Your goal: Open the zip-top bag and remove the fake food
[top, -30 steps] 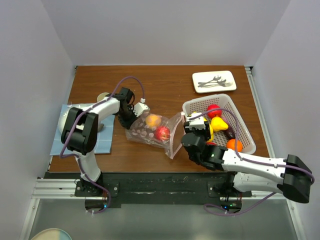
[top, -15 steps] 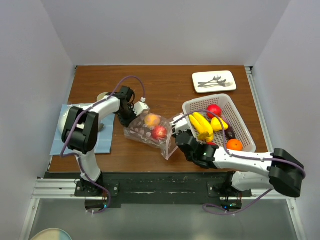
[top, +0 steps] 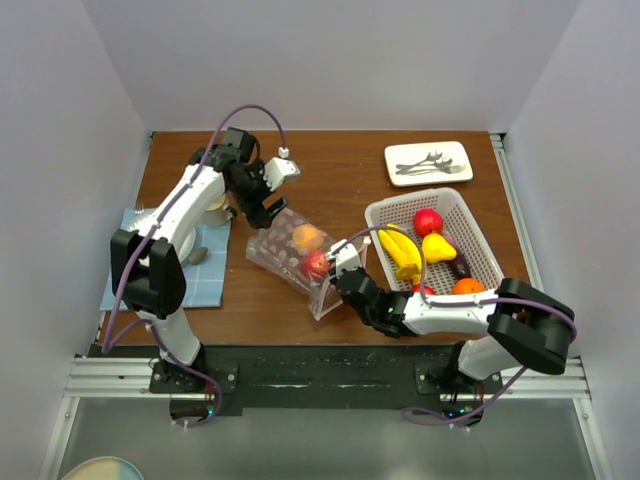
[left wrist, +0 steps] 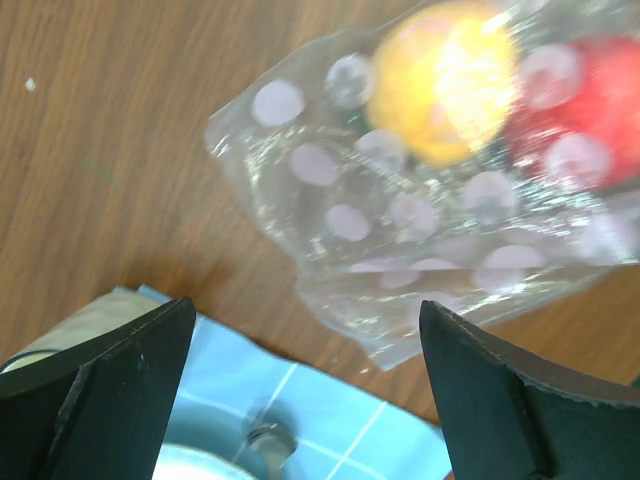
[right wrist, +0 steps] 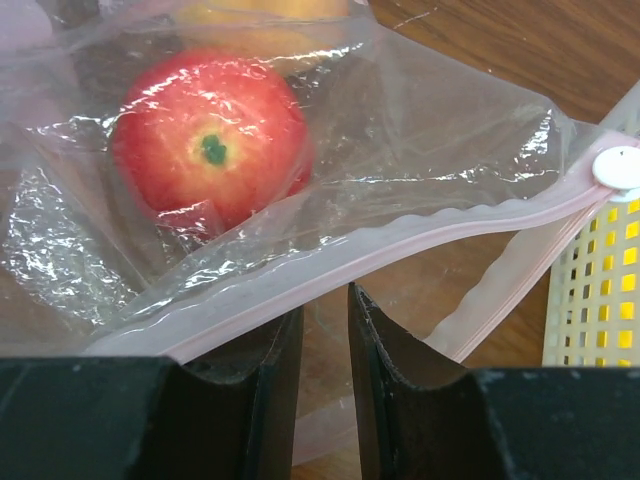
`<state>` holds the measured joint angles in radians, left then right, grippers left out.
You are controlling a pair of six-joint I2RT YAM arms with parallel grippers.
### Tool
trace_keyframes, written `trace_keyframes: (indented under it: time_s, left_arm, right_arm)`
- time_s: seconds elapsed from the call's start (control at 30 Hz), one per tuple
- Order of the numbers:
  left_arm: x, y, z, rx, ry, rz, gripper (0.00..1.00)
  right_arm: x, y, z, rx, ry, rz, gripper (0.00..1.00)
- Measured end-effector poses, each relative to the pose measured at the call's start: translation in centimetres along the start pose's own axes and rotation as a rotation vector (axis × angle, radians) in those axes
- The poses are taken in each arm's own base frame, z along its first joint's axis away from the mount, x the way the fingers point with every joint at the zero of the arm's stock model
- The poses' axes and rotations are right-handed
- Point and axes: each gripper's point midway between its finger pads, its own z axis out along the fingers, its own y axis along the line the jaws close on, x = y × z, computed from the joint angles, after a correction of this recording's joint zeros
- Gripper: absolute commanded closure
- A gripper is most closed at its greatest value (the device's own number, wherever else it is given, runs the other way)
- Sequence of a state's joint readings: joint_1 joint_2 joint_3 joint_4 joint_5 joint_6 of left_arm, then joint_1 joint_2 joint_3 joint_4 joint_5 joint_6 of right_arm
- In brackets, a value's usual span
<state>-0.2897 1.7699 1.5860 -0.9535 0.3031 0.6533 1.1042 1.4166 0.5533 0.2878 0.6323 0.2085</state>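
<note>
The clear zip-top bag (top: 290,258) lies on the wooden table with its pink zip mouth toward the basket. Inside it are a red apple (top: 316,264) and an orange-yellow ball (top: 306,237). My left gripper (top: 262,192) hangs open and empty above the bag's closed far end, and the left wrist view shows the bag (left wrist: 420,200) below it. My right gripper (top: 340,274) is at the bag's mouth. Its jaws stand only a narrow slit apart, and the zip strip (right wrist: 380,255) lies across the fingertips with the apple (right wrist: 210,145) just beyond. I see nothing pinched between them.
A white perforated basket (top: 480,235) at the right holds bananas (top: 400,252), a red apple (top: 428,220), a yellow pear (top: 438,247) and an orange (top: 466,288). A white plate with cutlery (top: 428,163) sits at the back right. A blue cloth (top: 150,280) with a mug lies at the left.
My right gripper left the bananas in the basket and moved left to the bag's mouth. My left gripper rose and moved away from the bag's far end; the bag turned a little.
</note>
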Motion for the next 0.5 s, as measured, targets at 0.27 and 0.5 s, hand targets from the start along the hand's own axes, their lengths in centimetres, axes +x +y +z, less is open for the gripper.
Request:
trace_keyframes:
  time_s: [0.27, 0.5]
  left_arm:
    - [1.1, -5.3, 3.7, 0.158, -0.042, -0.099, 0.00]
    - [1.4, -4.3, 8.1, 0.106, -0.046, -0.131, 0.00]
  right_arm:
    - [0.3, 1.1, 0.4, -0.043, -0.029, 0.063, 0.58]
    - [1.6, 2.8, 1.2, -0.111, -0.012, 0.069, 0.33]
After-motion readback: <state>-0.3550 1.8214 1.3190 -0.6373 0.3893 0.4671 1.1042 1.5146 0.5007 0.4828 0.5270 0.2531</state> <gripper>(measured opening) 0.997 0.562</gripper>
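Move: The bag's closed end lies about 4 cm back from the left hand, 1 cm to its right and 13 cm below; the orange inside is some 4 cm back, 7 cm right, 10 cm below. For the right hand, at the bag's mouth, the red apple is about 4 cm ahead, 3 cm left and 4 cm lower, the orange 10 cm ahead and 5 cm left, the bananas 7 cm ahead and 15 cm right. Left hand, open, sinks about 8 cm, drifting right, towards the closed end; right eases down-left towards apple, fingers spreading. ##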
